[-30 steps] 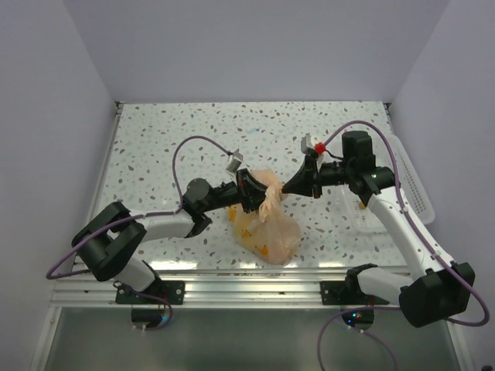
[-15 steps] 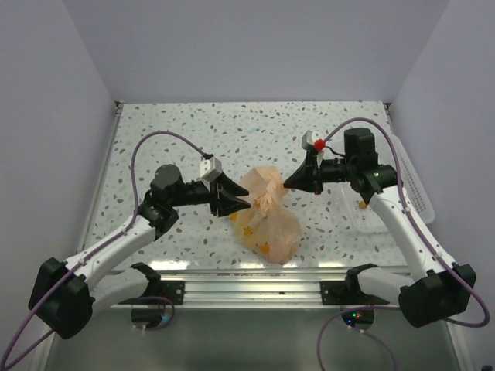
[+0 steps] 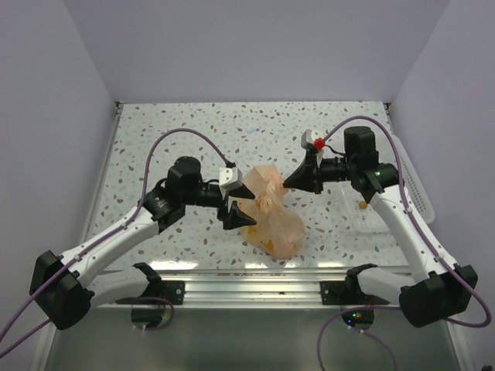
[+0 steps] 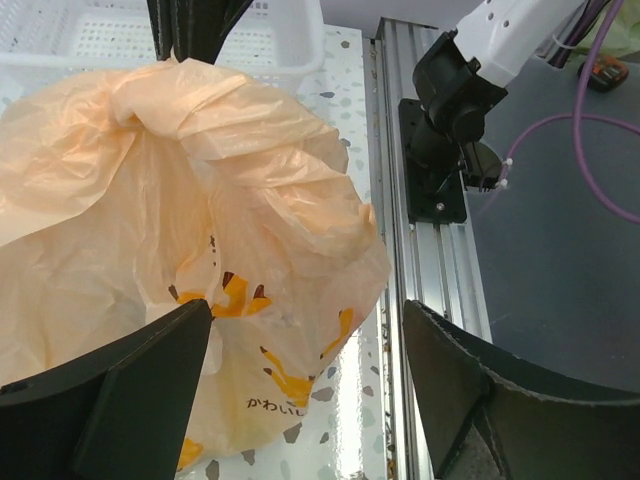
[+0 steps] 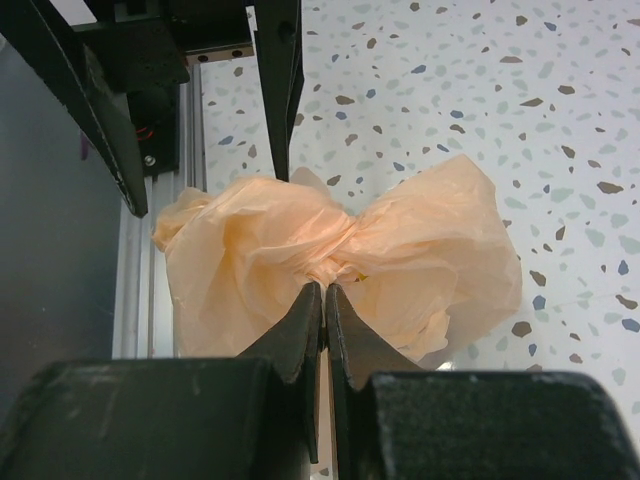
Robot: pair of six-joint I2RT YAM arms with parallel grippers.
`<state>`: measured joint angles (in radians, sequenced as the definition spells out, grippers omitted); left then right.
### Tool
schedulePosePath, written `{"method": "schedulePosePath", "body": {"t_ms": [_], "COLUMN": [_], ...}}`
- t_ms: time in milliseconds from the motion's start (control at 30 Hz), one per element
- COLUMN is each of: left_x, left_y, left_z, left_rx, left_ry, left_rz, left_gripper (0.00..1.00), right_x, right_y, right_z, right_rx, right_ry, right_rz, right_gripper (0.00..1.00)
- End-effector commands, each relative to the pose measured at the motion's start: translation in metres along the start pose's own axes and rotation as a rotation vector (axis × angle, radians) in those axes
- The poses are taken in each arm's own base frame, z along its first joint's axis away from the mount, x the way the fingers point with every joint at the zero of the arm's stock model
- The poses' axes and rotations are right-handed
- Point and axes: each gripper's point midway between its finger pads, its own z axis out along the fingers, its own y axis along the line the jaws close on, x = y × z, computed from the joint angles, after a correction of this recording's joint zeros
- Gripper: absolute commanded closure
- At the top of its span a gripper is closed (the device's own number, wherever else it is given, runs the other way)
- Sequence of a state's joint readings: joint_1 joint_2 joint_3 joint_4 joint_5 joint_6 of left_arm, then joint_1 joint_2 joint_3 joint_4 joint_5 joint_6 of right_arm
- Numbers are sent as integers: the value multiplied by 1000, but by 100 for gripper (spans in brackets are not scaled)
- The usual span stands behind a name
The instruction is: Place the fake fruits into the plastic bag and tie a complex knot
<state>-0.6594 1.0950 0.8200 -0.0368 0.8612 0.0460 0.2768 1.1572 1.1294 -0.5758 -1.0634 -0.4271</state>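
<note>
The peach-orange plastic bag (image 3: 272, 220) sits bulging on the speckled table, its top twisted into a knot (image 5: 335, 268). My right gripper (image 3: 288, 184) is shut on that twisted part, its tips (image 5: 325, 298) pinching the film. My left gripper (image 3: 236, 210) is open at the bag's left side. In the left wrist view its wide-apart fingers (image 4: 130, 390) flank the lower edge of the plastic bag (image 4: 200, 200) without gripping it. The fake fruits are hidden inside the bag. Only faint yellow patches (image 3: 267, 246) show through, and I cannot tell fruit from print.
A white plastic tray (image 3: 410, 185) lies at the right edge of the table, with a small orange piece (image 3: 361, 205) near it. The tray (image 4: 290, 40) also shows behind the bag. The aluminium rail (image 3: 247, 272) and the arm bases run along the near edge.
My left gripper let go of the bag's top, opened wide and pulled back, and now sits at the bag's left side. The right gripper kept its hold; the bag shifted slightly right.
</note>
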Motion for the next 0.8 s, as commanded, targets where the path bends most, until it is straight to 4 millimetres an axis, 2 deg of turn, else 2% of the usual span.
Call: {"method": "schedulePosePath", "body": {"t_ms": [0,167,267,433,467,567,600,633,700,767], "left_x": [-24,-43,-47,-52,-51,-46,-45,-39,-34,-19], "left_y": [6,9,6,4,5,4,4,6,11,14], "left_z": [7,16,21,26,27,26,25,22,14,6], "left_rx": [-51,-62,-42,-13,-8,-10,-13,-24,-59,-75], "left_ry": [-32,-83,-89,-97,-96,-78,-74,-55,-49,-7], "left_rz": [37,11,-6,-19,-24,-33,-28,-38,-28,-42], "left_gripper": [16,16,18,32,47,73,93,100,100,100], "right_x": [-17,-18,-19,-21,-22,-22,-22,-22,-21,-20], "right_y": [4,5,7,7,8,7,7,7,2,-5], "right_z": [-4,-4,-5,-6,-6,-7,-7,-7,-9,-13], "right_rx": [5,4,1,8,7,13,14,20,42,72], "right_ry": [-19,-16,-20,-22,-23,-22,-21,-19,-12,-8], "right_rz": [-47,-48,-52,-54,-55,-55,-55,-46,-36,-34], "right_gripper": [100,100,100,100,100,100,100,100,100,100]}}
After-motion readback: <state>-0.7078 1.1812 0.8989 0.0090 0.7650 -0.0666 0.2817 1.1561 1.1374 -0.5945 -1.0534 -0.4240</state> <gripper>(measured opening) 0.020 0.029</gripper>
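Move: The near lobe of the plastic bag's gathered top lies about 3 cm to the left hand's right, 1 cm ahead and 1 cm up, in front of its open fingers. The right fingertips, pinching the bag neck, are some 9 cm right of the left hand, 6 cm ahead and 3 cm up; the bag's fruit-filled bulge sits about 9 cm right, 8 cm back and 14 cm below. From the right hand, that lobe is roughly 6 cm left, 5 cm back and 2 cm down. The left fingers close fully from wide open and pinch the near lobe of the bag's bunched top, after easing about 3 cm to the right towards the right hand, with a little forward and upward drift; once shut, the left hand starts to draw back left. The right hand stays in place, still pinching the neck. ##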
